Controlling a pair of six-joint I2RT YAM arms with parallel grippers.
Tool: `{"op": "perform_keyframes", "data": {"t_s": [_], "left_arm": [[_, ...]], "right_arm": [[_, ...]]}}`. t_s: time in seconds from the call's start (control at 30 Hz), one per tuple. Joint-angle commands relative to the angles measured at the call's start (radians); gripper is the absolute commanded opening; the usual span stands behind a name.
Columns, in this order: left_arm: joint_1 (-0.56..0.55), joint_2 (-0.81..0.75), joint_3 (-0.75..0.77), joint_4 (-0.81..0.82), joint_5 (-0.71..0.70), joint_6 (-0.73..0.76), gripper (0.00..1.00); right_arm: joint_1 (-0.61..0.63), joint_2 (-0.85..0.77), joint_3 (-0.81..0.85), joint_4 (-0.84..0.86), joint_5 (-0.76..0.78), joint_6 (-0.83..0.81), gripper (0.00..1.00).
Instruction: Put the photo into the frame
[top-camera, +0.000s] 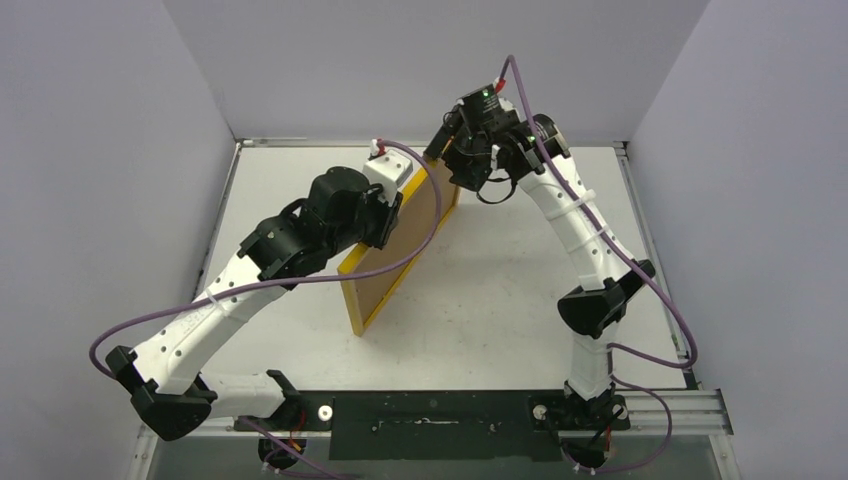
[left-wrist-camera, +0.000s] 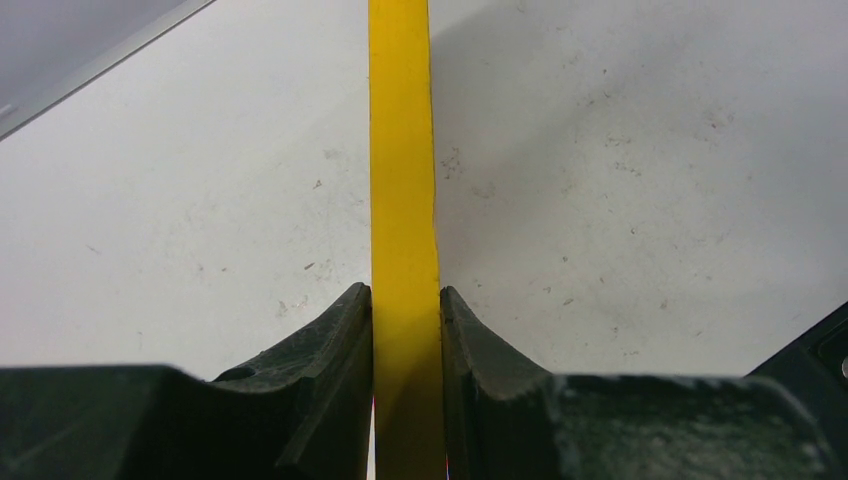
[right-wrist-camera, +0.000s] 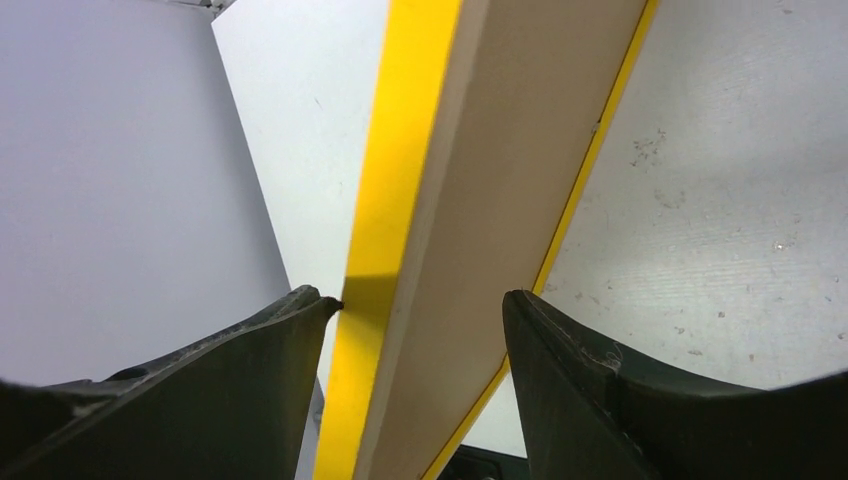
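Observation:
The frame (top-camera: 395, 255) stands upright on one long edge in the middle of the table, its brown panel side facing right and its yellow rim showing. My left gripper (top-camera: 385, 215) holds it from the left near the top. In the left wrist view, that gripper (left-wrist-camera: 406, 300) is shut on the frame's yellow edge (left-wrist-camera: 402, 150), both pads flat against it. My right gripper (top-camera: 447, 160) is at the frame's far top corner. The right wrist view shows it (right-wrist-camera: 417, 298) open astride the frame (right-wrist-camera: 500, 180), left fingertip (right-wrist-camera: 318, 298) touching the yellow edge and the right finger apart. The photo is out of view.
The white table (top-camera: 500, 280) is walled in grey at the back and both sides. A black mounting rail (top-camera: 430, 410) runs along the near edge between the arm bases. My right arm's elbow (top-camera: 600, 300) hangs over the table's right part.

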Motion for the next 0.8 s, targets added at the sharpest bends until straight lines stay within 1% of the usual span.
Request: {"op": "perform_keyframes", "data": {"t_s": [0.0,0.13,0.27,0.43,0.6,0.63,0.67,0.73,0.77], "left_arm": [[-0.028,-0.022,-0.004,0.151,0.115,0.01,0.0],[-0.035,-0.025,-0.016,0.164,0.121,0.01,0.0],[-0.035,-0.026,-0.02,0.168,0.095,0.007,0.0],[-0.035,-0.026,-0.027,0.171,0.048,-0.004,0.0],[-0.035,-0.022,-0.027,0.176,0.042,-0.002,0.01],[-0.035,-0.022,-0.027,0.177,0.041,-0.001,0.03],[-0.036,-0.022,-0.027,0.177,0.041,0.0,0.07],[-0.035,-0.024,-0.024,0.177,0.044,-0.002,0.22],[-0.036,-0.028,-0.022,0.178,0.049,-0.005,0.34]], "right_arm": [[0.004,0.038,0.022,0.02,-0.049,-0.049,0.66],[0.004,0.03,-0.008,0.119,-0.099,-0.063,0.66],[0.004,0.025,-0.017,0.091,-0.085,-0.057,0.6],[0.004,-0.022,-0.066,0.055,-0.049,-0.053,0.46],[0.004,-0.046,-0.081,0.018,-0.038,-0.055,0.34],[0.003,-0.051,-0.079,0.01,-0.036,-0.058,0.32],[0.001,-0.055,-0.079,0.005,-0.035,-0.058,0.3],[-0.006,-0.063,-0.08,0.001,-0.036,-0.055,0.22],[-0.01,-0.068,-0.079,0.001,-0.038,-0.052,0.19]]}}
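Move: Just below the right hand's open fingers, some 3 cm down and 2 cm to their left, runs the far end of the yellow frame's top rail; the frame stands on edge. Its brown backing board is centred about 11 cm back, 9 cm left and 18 cm below that hand. From the left hand, which already pinches the same rail nearer the robot, the far rail end is some 14 cm ahead and 12 cm right, about level. Sinking about 2.5 cm onto the far end of the frame's top rail, the right hand first slips some 1.5 cm left, then eases back right as its fingers close around the rail and pinch it. Meanwhile the left hand keeps its pinch and carries its part of the rail about 2 cm to the right. ##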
